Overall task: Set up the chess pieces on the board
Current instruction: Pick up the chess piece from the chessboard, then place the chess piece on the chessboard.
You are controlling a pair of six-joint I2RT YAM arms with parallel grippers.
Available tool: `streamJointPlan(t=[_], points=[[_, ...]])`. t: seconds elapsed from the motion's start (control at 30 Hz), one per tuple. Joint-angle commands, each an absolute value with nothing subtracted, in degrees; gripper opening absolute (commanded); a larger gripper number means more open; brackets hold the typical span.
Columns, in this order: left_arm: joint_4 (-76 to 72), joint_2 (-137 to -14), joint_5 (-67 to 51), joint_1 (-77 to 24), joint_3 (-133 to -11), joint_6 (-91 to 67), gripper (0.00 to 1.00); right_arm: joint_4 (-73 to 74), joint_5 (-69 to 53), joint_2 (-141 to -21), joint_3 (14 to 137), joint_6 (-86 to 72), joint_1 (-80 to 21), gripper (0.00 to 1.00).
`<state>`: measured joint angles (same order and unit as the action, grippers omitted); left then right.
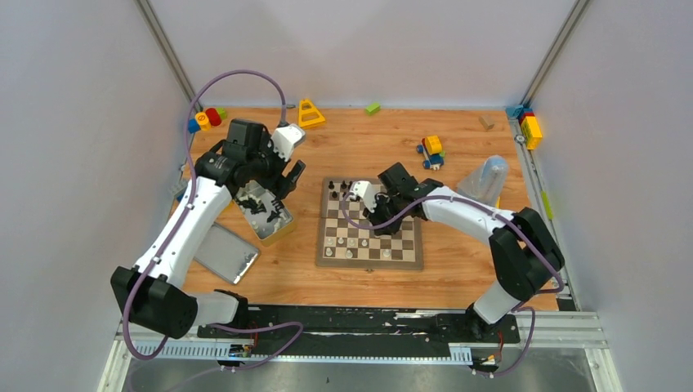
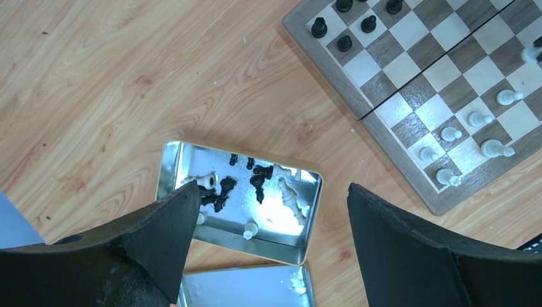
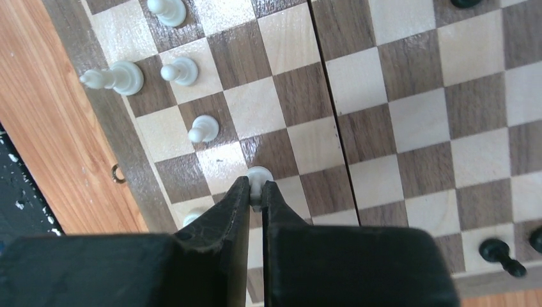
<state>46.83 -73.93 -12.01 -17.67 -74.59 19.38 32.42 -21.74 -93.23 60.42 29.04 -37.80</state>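
The board (image 1: 372, 263) lies mid-table. Black chess pieces (image 1: 337, 193) stand at its far left corner and white ones (image 1: 350, 247) along the near rows. My right gripper (image 3: 255, 187) hangs low over the board's (image 3: 115, 125) white side, shut on a white pawn (image 3: 259, 174); other white pawns (image 3: 203, 128) stand to its left. My left gripper (image 2: 271, 198) hovers open and empty above a silver tin (image 2: 255, 240) holding several black and white pieces (image 2: 259, 179). The board's corner (image 2: 337, 80) shows at upper right in the left wrist view.
The tin (image 1: 266, 211) stands left of the board, its flat lid (image 1: 225, 253) nearer the arm bases. Toy blocks (image 1: 431, 151) lie behind the board and in the far corners (image 1: 206, 118), with a yellow triangle (image 1: 310, 113) at the far left and a clear plastic cup (image 1: 488, 180) on the right.
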Motion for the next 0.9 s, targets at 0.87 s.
streamJointPlan(t=[0.87], points=[[43.87,-70.88,-13.18,-15.83,-71.81,18.46,0.93,33.55,-20.83,-73.95,44.69,25.58,-36.34,0.03]])
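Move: The right hand already pinches a white piece some 3 cm above the board surface. The empty square next to the near right corner lies about 6 cm back and 6 cm to its right. The white piece near that corner stands roughly 5 cm back and 3 cm right, the nearest white pawn 2 cm back and 4 cm left. From the left hand, the empty square is about 28 cm right, 15 cm back and 20 cm below. Keeping its pinch on the white piece, the right hand plucks it straight up about 5 cm. It then swings right and back, some 6 cm each way, and sinks towards the empty square by the board's near right corner, slowing to almost nothing just above its starting height; the wrist tips only slightly and the fingers stay shut. ##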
